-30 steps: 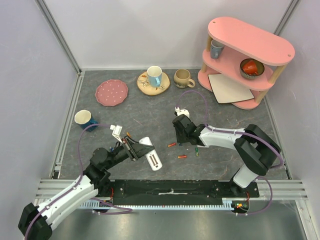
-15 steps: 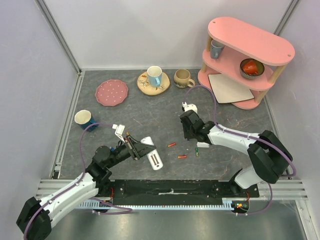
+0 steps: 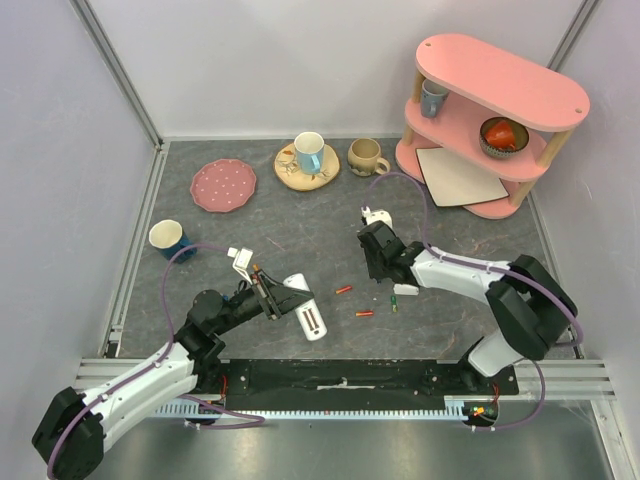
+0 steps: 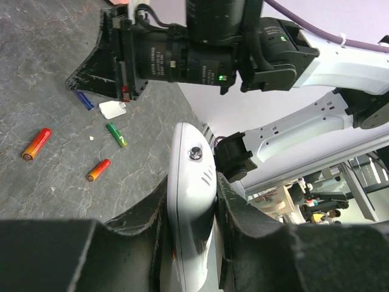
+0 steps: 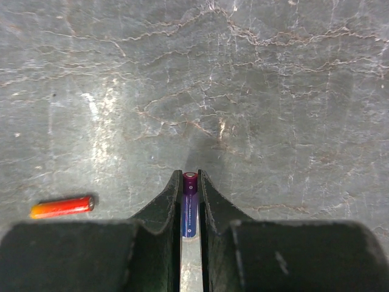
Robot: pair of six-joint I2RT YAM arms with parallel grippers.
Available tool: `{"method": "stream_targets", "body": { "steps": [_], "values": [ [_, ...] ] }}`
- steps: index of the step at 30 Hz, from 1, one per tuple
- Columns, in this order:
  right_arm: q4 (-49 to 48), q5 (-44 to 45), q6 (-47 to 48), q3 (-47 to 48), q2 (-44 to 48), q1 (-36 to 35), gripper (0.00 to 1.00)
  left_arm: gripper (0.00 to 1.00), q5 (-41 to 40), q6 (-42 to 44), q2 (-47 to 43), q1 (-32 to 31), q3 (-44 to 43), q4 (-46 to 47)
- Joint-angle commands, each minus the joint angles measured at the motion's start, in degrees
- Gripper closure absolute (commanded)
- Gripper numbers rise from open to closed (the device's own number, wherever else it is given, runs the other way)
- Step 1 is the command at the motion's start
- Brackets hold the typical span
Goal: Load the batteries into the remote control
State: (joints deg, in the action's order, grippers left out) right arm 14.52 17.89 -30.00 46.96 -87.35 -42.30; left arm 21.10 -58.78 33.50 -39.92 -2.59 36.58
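The white remote control (image 3: 304, 311) is gripped by my left gripper (image 3: 276, 298), tilted above the table's left front. In the left wrist view both fingers press the remote control's (image 4: 189, 152) sides, so that gripper (image 4: 191, 185) is shut on it. My right gripper (image 3: 381, 270) hovers mid-table. It (image 5: 190, 180) is shut on a blue-purple battery (image 5: 190, 210) held lengthwise between the pads. On the table lie two red-orange batteries (image 3: 343, 290) (image 3: 365, 313) and a green one (image 3: 394, 305). One red-orange battery (image 5: 61, 207) shows left of the right fingers.
A small white flat piece (image 3: 405, 291) lies by the green battery. A pink shelf (image 3: 495, 110) with a beige board (image 3: 458, 178) stands back right. A pink plate (image 3: 223, 185), a cup on a wooden coaster (image 3: 308, 160), a beige mug (image 3: 366, 156) and a blue cup (image 3: 170, 240) are spread around.
My right gripper has shifted a little right and back from the loose batteries, uncovering the small white piece. The left gripper with the remote has edged slightly right.
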Motion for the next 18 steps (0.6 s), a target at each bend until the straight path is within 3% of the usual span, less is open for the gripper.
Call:
{"method": "stream_targets", "body": {
  "steps": [1,3,6,12,18],
  "values": [
    [-0.81,0.57,1.35,3.14,-4.48,0.91,1.00,0.98,-0.27,1.83,-0.36,0.20,2.77,2.71],
    [-0.99,0.22,1.61,3.84,-5.63,1.17,1.00,0.98,-0.36,2.01,-0.54,0.20,2.85,1.83],
    [-0.99,-0.05,1.70,4.37,-7.04,1.17,0.91,0.98,-0.62,2.27,-1.24,0.20,1.54,0.08],
    [-0.64,-0.84,1.09,4.11,-7.40,1.26,0.64,0.98,-0.98,2.71,-2.29,0.28,1.80,-1.42],
    [0.24,-1.98,0.91,2.52,-4.06,1.17,0.53,0.98,-0.19,3.15,-2.12,0.28,1.71,-1.42]
  ]
}}
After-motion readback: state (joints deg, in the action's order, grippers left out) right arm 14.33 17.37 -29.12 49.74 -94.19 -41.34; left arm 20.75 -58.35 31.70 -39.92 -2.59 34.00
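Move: The right hand holds the blue battery about 3 cm above a bare patch of table, almost straight below and 1 cm to the left. The nearest red battery lies some 8 cm left and 3 cm back; the green battery lies about 5 cm right and 7 cm back, with the white cover roughly 8 cm right and 4 cm back. From the left hand, that patch is around 20 cm right, 11 cm ahead and 17 cm lower. The right hand lowers the blue battery about 2.5 cm to the bare table between the red and green batteries, easing roughly 1 cm forward with the wrist almost unturned. Then it stays low in place and the fingers open from their narrow pinch to nearly half their range, letting go of the battery but remaining on either side of it. ##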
